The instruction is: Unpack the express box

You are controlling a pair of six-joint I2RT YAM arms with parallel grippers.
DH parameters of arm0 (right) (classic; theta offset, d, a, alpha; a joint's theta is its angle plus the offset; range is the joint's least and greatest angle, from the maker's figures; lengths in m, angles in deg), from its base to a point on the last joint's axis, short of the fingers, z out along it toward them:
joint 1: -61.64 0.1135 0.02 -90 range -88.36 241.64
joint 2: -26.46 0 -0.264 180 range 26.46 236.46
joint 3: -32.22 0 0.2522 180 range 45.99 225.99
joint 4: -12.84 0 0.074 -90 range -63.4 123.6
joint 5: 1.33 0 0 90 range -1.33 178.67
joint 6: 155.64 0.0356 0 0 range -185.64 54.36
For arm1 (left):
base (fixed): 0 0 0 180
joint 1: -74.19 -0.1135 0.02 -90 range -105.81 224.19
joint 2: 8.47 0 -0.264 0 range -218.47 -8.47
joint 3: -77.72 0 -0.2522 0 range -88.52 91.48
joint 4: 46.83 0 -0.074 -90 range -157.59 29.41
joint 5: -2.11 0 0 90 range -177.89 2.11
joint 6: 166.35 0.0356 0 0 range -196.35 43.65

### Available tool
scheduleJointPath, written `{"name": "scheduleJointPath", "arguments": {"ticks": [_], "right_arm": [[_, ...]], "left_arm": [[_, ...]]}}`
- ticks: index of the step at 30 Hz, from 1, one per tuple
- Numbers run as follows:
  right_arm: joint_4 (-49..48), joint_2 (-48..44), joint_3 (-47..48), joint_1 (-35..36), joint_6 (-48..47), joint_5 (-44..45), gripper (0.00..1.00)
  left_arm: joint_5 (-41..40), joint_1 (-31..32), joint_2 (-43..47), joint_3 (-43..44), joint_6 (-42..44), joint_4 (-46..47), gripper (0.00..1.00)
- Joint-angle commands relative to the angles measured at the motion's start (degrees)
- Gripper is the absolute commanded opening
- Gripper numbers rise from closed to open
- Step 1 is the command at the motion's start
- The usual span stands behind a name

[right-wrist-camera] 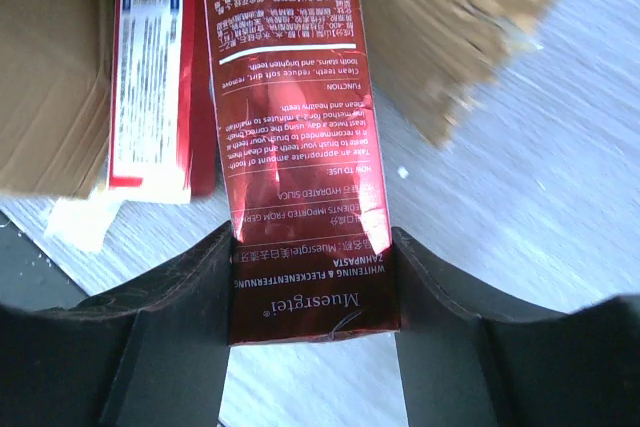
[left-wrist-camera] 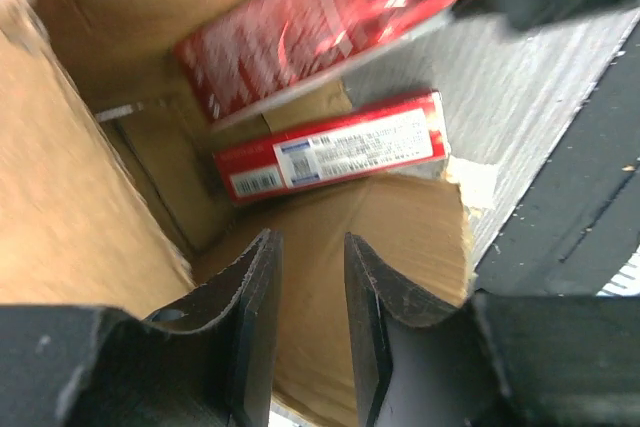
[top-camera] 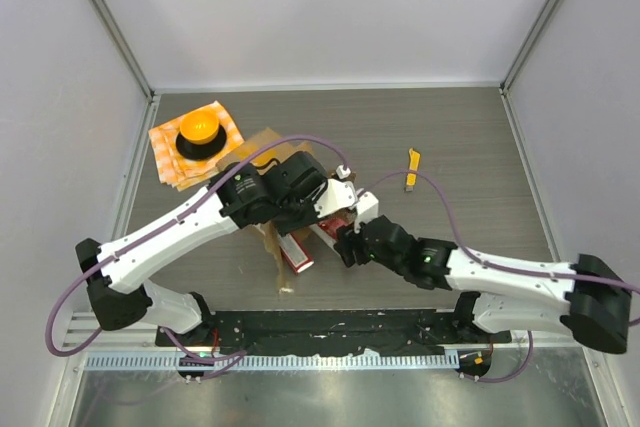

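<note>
The express box [top-camera: 270, 143] is brown cardboard, open, and lies under my left arm. Its inside [left-wrist-camera: 90, 197] and a torn flap show in the left wrist view. My left gripper [left-wrist-camera: 308, 247] hovers over that flap with a narrow gap between its jaws and nothing seen pinched. My right gripper [right-wrist-camera: 310, 237] is shut on the end of a shiny red toothpaste carton [right-wrist-camera: 295, 97], which reaches from the box mouth [left-wrist-camera: 320, 17]. A second red carton [left-wrist-camera: 335, 147] with a white label lies at the box mouth on the flap [right-wrist-camera: 150, 67].
An orange checkered cloth [top-camera: 165, 157] with a round orange object [top-camera: 198, 127] lies at the back left. A small yellow tool [top-camera: 412, 169] lies to the right on the grey table [top-camera: 470, 137]. White walls enclose the cell.
</note>
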Motion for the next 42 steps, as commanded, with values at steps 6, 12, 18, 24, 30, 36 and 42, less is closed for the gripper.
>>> {"name": "scheduleJointPath", "arguments": {"ticks": [6, 12, 18, 24, 30, 36, 42], "right_arm": [[34.3, -16.8, 3.2, -0.1, 20.7, 19.6, 0.43], [46.6, -8.7, 9.5, -0.2, 30.4, 24.0, 0.42], [47.5, -10.1, 9.0, -0.1, 36.0, 22.6, 0.4], [50.2, -7.3, 9.6, -0.2, 42.7, 26.2, 0.43], [47.8, 2.6, 10.5, -1.0, 45.1, 28.0, 0.54], [41.1, 4.3, 10.6, -2.4, 41.8, 29.3, 0.89], [31.7, 3.4, 20.2, 3.8, 19.1, 27.5, 0.96]], "left_arm": [[-7.1, -3.9, 1.3, -2.4, 0.4, 2.4, 0.35], [-9.7, -5.6, 2.7, -5.1, 1.8, 3.5, 0.36], [-12.2, -5.8, 3.3, -7.0, 2.4, 4.5, 0.35], [-12.4, -5.8, 3.5, -6.6, 2.9, 4.2, 0.35], [-12.6, -5.8, 4.8, -5.3, 2.8, 2.2, 0.36], [-11.3, -5.8, 5.8, -3.9, 2.2, -1.1, 0.36], [-10.1, -5.8, 5.8, -4.7, 1.8, -0.3, 0.36]]}}
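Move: The red toothpaste box is already in the right hand; the bare table spot where it will be laid is some 14 cm to that hand's right, 3 cm ahead and 7 cm below. The tilted carton's middle is about 10 cm ahead and 11 cm left of it, near its height; the yellow knife is about 14 cm ahead, 15 cm right and 8 cm below. From the left hand, the carton's middle is roughly 8 cm ahead, 6 cm left and 12 cm below. The toothpaste box, pinched near one end, is carried clear of the carton by the right hand, about 14 cm right while swinging some 45 degrees clockwise, then lowered to the table; the fingers open wide and the hand starts back left and up. The left hand, fingers slightly parted throughout, goes about 6 cm left and less far forward against the carton, dipping 2 cm and then easing up. ##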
